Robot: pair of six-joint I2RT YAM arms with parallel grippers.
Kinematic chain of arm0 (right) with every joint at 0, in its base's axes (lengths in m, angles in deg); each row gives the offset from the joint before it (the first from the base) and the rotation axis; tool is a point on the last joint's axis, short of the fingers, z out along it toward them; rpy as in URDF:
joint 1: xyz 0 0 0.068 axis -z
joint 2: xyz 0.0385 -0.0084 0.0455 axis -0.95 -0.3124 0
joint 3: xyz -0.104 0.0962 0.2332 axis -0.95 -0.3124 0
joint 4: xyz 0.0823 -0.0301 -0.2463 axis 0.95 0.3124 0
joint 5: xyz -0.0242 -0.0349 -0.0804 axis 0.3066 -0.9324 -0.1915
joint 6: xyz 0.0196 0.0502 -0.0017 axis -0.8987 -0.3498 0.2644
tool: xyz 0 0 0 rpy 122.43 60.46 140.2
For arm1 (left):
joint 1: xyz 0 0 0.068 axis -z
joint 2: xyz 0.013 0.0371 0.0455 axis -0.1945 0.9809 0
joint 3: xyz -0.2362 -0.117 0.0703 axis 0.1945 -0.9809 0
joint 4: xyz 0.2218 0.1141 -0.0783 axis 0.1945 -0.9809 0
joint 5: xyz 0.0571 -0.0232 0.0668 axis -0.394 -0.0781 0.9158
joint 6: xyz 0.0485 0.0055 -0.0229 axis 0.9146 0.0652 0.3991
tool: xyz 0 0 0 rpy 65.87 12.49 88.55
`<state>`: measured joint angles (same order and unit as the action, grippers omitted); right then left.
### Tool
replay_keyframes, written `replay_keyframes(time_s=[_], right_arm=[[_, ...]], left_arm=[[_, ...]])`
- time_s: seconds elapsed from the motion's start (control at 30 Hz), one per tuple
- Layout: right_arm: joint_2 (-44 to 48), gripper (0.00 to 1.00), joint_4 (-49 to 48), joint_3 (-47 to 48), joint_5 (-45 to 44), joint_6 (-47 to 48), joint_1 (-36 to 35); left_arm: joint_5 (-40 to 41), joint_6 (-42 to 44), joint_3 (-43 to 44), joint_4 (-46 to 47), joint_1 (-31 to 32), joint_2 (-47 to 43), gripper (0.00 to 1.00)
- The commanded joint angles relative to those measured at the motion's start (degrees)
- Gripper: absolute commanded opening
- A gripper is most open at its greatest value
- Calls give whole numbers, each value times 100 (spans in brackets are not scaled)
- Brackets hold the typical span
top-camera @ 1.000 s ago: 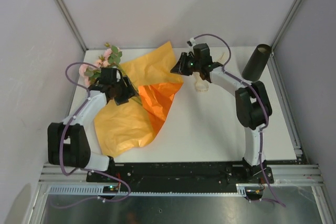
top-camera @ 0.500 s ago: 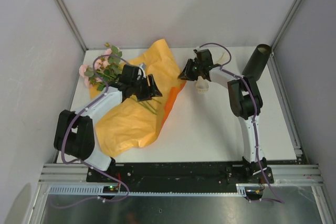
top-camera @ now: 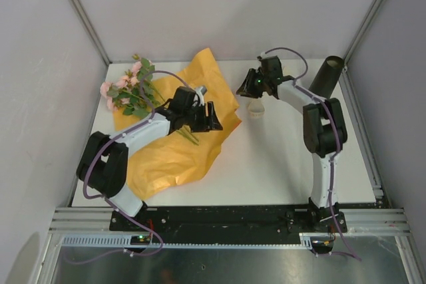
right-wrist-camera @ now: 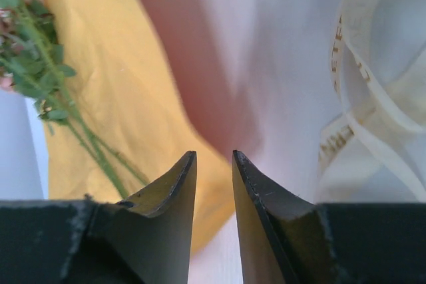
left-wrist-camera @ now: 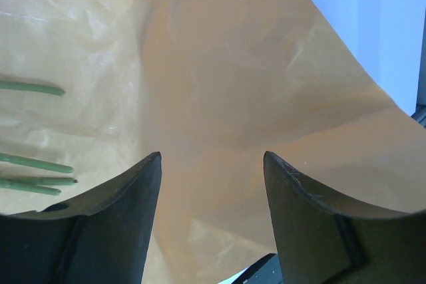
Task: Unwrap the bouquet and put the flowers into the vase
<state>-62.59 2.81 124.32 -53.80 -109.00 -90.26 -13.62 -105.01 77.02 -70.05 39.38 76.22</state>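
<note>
The bouquet lies unwrapped. Its orange-yellow paper (top-camera: 174,154) is spread out on the table, and the flowers (top-camera: 128,90) rest on its far left corner with stems pointing right. My left gripper (top-camera: 214,119) hovers open over the paper's right part. In the left wrist view its fingers (left-wrist-camera: 212,154) stand wide apart with only paper (left-wrist-camera: 219,64) beneath and stem ends (left-wrist-camera: 36,164) to the left. My right gripper (top-camera: 245,86) is just off the paper's right edge, and its jaws (right-wrist-camera: 214,153) stand narrowly open on nothing. The black vase (top-camera: 325,78) stands at the far right.
The cream ribbon (top-camera: 256,108) lies loose on the white table below my right gripper, and the right wrist view shows the ribbon (right-wrist-camera: 373,98) to its right. Metal frame posts and grey walls close in the table on both sides and at the back.
My left gripper swept right across the paper, away from the flowers. My right gripper drew back to the right off the paper's edge, and its jaws parted a little. The lifted paper flap has swung out to the right, but its right edge still stands up off the table.
</note>
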Motion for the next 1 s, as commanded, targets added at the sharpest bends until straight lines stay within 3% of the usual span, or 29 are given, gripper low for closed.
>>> replay_keyframes(time_s=[0.0, 0.23, 0.53, 0.83, 0.97], right_arm=[[1433, 34, -166, -434, 33, 224, 105], [2782, 33, -143, -1417, 141, 441, -82], [3246, 33, 200, -1727, 108, 471, -865], [4005, 31, 281, -2796, -407, 127, -1199], [4326, 31, 109, -3435, -578, 21, -1543]], left_arm=[[4, -73, -86, 407, 277, 63, 68], [293, -324, -383, 836, 672, 220, 67], [793, -653, -806, 1235, 1117, 180, 67], [1337, -1074, -1327, 1564, 1144, -430, 69], [1590, -1394, -1291, 1240, 958, -681, 70]])
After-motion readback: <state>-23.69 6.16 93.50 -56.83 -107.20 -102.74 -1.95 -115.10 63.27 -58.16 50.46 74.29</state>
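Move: From the left hand the cut ends of the flower stems lie about 5 cm to the left, some 2 cm ahead and roughly 8 cm below, with the half-open wrapping spread right under the fingers and its right corner some 9 cm to the right and 7 cm ahead. For the right hand the stem ends are about 17 cm back and 14 cm left, that corner is 12 cm straight back, and the loose ribbon sits some 7 cm right and 2 cm ahead, all a little lower. The right hand leaves the wrapping's far right edge, rising some 16 cm as it draws back and then sinking part-way again, about 19 cm back in all, over the wrapping towards the left gripper and the stem ends, fingers staying partly open and wrist turning slightly counter-clockwise. Meanwhile the left hand, fingers kept wide open, sinks about 6 cm towards the paper while drawing back 5 cm and a little right, away from the stem ends, then at the very end starts to lift and ease left. ##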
